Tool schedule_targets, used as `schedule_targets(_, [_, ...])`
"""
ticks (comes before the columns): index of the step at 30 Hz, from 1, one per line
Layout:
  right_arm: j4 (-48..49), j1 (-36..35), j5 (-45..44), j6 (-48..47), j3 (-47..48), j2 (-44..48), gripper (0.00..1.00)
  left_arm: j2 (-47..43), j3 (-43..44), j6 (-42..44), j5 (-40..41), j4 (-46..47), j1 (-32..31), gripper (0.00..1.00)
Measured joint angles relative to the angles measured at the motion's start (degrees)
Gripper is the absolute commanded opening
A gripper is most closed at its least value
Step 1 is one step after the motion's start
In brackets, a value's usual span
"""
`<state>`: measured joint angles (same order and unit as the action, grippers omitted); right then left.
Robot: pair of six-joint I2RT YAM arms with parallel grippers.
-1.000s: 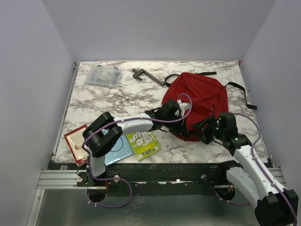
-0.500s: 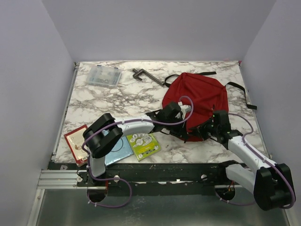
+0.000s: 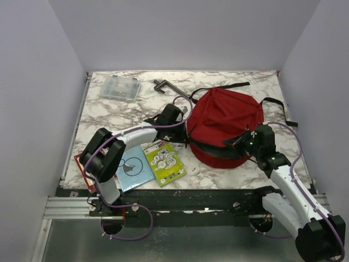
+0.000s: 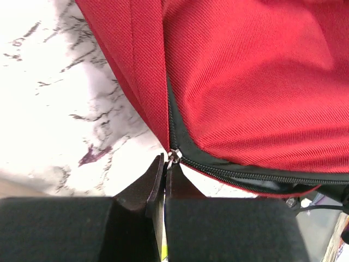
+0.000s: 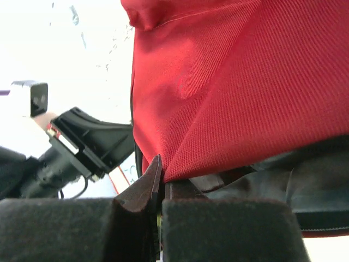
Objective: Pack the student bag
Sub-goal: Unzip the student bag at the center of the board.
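The student bag [image 3: 226, 117], a big red backpack, lies at the right middle of the marble table. Its main zip gapes along the near side, showing a dark inside [image 3: 218, 155]. My left gripper [image 3: 186, 133] is at the bag's left edge. In the left wrist view this gripper [image 4: 163, 159] is shut on the small metal zipper pull [image 4: 174, 157] at the end of the black zip track [image 4: 245, 176]. My right gripper [image 3: 240, 143] is at the near right side of the bag. In the right wrist view it [image 5: 162, 166] is shut on the red fabric edge [image 5: 185, 164] and holds it up.
A clear plastic box [image 3: 120, 87] and a dark metal clamp [image 3: 166, 86] lie at the back left. A green booklet [image 3: 165, 162], a blue book [image 3: 133, 170] and a red book [image 3: 80, 162] lie near the front left edge. Black straps [image 3: 278, 106] trail to the right of the bag.
My left gripper has drawn the zipper pull leftward round the bag, widening the opening. My right gripper has shut on the bag's fabric edge and lifted it.
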<state>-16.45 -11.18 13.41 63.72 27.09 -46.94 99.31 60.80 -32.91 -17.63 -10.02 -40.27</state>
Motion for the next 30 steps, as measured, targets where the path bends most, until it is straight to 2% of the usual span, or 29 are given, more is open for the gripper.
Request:
schedule_targets(3, [-0.1, -0.1, 1.3, -0.3, 0.2, 1.0, 0.01, 0.0, 1.8, 0.9, 0.1, -2.0, 2.0, 0.00])
schedule_targets(9, [-0.4, 2.4, 3.4, -2.4, 3.2, -1.1, 0.01, 6.0, 17.4, 4.2, 1.8, -10.7, 3.3, 0.00])
schedule_targets(12, [-0.2, 4.7, 5.7, -3.7, 5.3, -1.8, 0.01, 9.3, 22.1, 5.0, 1.4, -12.5, 3.8, 0.00])
schedule_targets(17, [-1.5, 8.7, 11.1, -6.4, 11.5, -5.7, 0.01, 11.2, 23.3, 4.9, -1.9, -13.2, 5.0, 0.00])
schedule_targets(26, [-5.3, 11.0, 19.3, -8.2, 21.7, -13.0, 0.01, 11.3, 23.8, 3.9, -4.8, -12.0, 7.0, 0.00])
schedule_targets(30, [-8.8, 11.2, 20.2, -11.2, 27.4, -14.5, 0.01, 10.7, 23.7, 2.4, -5.5, -10.2, 6.9, 0.00])
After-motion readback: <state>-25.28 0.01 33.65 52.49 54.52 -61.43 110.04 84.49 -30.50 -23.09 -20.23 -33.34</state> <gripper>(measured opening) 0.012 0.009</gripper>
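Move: The left hand already pinches the zip pull at the bag's front left. The bag's far left corner, where the zip leads, lies about 15 cm ahead and 5 cm right of it, slightly lower. From that hand, the green book is some 8 cm back and 9 cm left, and the metal clamp 22 cm ahead and 6 cm left, both about 8 cm below. The right hand grips the flap's edge; the bag's middle is about 9 cm straight ahead and 6 cm below it. Forward along the bag's left side and upward goes the left hand, keeping its pinch on the zip pull; most of its roughly 9 cm comes in the first half, then it creeps on and up. Meanwhile the right hand, still gripping the flap edge, lifts it about 12 cm while easing forward over the bag, its wrist turning some 10 degrees counter-clockwise. ##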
